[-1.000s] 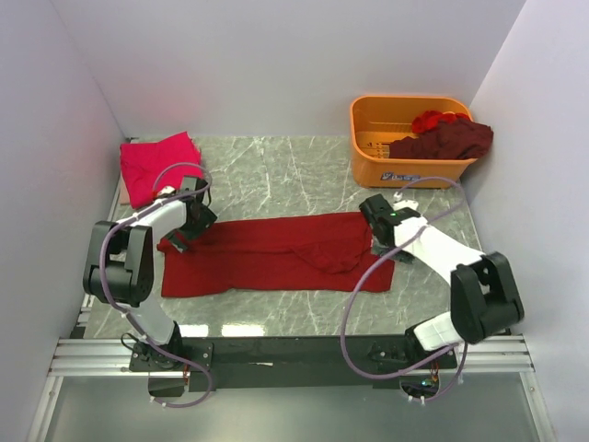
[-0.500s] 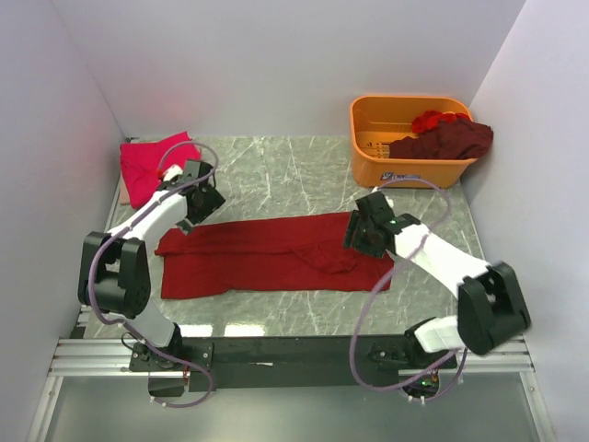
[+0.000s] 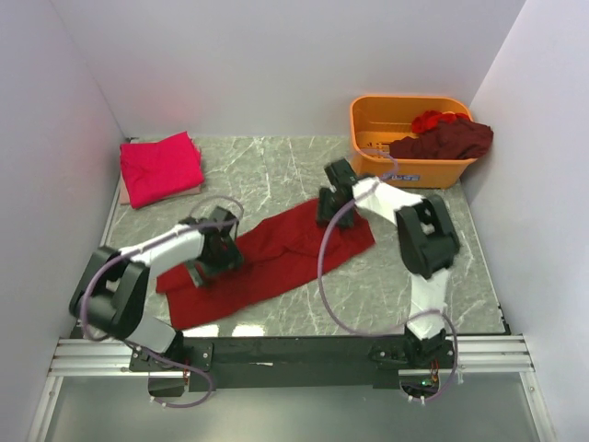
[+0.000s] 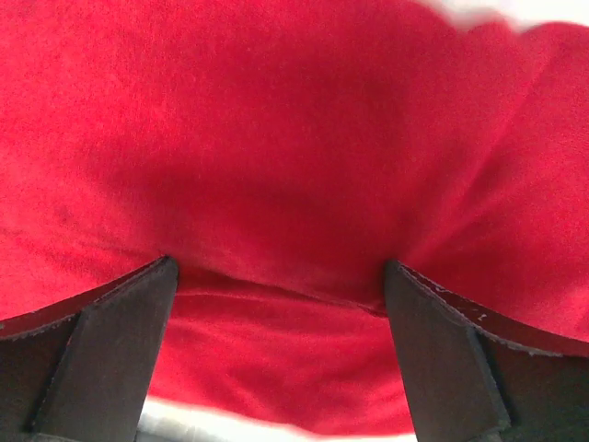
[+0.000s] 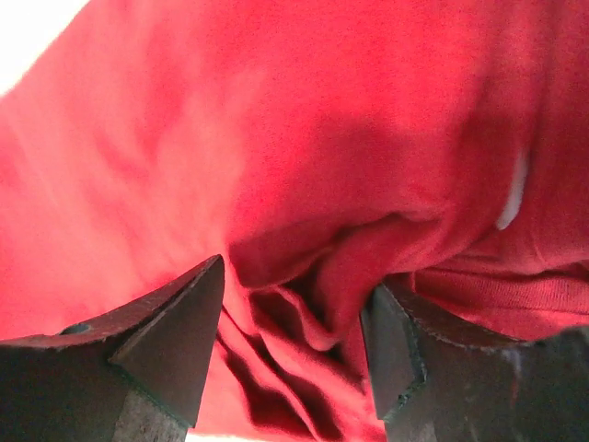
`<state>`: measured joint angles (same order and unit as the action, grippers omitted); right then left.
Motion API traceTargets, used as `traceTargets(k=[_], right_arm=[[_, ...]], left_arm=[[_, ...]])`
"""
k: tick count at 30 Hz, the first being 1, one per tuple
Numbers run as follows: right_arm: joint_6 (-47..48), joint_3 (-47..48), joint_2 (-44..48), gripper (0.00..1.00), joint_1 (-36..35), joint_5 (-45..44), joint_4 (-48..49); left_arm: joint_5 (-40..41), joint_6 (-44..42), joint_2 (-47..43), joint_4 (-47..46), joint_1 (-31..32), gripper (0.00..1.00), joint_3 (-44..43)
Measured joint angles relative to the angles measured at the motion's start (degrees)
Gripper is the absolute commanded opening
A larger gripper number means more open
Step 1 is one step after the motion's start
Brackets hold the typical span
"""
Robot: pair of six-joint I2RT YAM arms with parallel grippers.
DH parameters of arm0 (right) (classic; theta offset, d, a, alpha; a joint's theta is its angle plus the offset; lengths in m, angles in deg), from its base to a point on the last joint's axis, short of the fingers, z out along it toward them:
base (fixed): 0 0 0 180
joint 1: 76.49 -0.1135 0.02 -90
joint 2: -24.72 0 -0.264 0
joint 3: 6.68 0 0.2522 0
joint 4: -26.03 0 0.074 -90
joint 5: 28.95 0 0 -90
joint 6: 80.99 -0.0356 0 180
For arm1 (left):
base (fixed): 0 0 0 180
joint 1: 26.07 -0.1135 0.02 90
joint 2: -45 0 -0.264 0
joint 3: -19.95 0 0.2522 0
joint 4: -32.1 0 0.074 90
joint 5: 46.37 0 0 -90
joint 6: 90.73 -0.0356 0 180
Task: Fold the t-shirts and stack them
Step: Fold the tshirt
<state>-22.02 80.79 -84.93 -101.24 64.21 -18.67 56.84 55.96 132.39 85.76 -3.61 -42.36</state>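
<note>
A red t-shirt (image 3: 276, 258) lies slantwise on the marble table, from near left to far right. My left gripper (image 3: 217, 254) is down on its left half. In the left wrist view the fingers (image 4: 110, 341) stand wide apart, with flat red cloth (image 4: 294, 184) and a fold edge between them. My right gripper (image 3: 331, 199) is at the shirt's far right edge. In the right wrist view its jaws are part open, with a bunched fold of the red cloth (image 5: 322, 295) between them. A folded pink-magenta t-shirt (image 3: 161, 168) lies at the far left.
An orange plastic basket (image 3: 368, 157) stands at the far right, holding a dark maroon shirt (image 3: 444, 140) and a red one (image 3: 436, 118). White walls close in the table on the left, back and right.
The shirt has turned from lying level to slanting. My right gripper swung up and left with its right end. My left gripper moved down and right onto its left half.
</note>
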Motion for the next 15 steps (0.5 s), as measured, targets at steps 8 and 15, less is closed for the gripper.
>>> traceTargets(k=[8, 15], right_arm=[[11.63, 42.71, -27.08, 0.65, -0.63, 6.88, -3.78], [15.08, 49.35, -26.60, 0.66, -1.01, 8.83, -3.13]], left_arm=[[-15.13, 7.74, -10.10, 9.97, 19.98, 0.99, 6.75], [-14.71, 7.02, -16.83, 17.42, 25.20, 0.99, -8.09]])
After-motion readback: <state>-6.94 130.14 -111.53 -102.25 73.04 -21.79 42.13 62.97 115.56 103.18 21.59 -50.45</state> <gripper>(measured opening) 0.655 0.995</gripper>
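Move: The long folded tshirt lies slantwise under both hands. Its middle is about 12 cm right of the left hand and 1 cm ahead; from the right hand it is some 17 cm left and 12 cm back, just below both. The folded pink shirt lies about 24 cm ahead and 14 cm left of the left hand; the orange bin is 17 cm ahead and 20 cm right of the right hand. Open fingers on the tshirt, left drags it back-right, right forward-left, some 15–20 cm each, then both lift. ##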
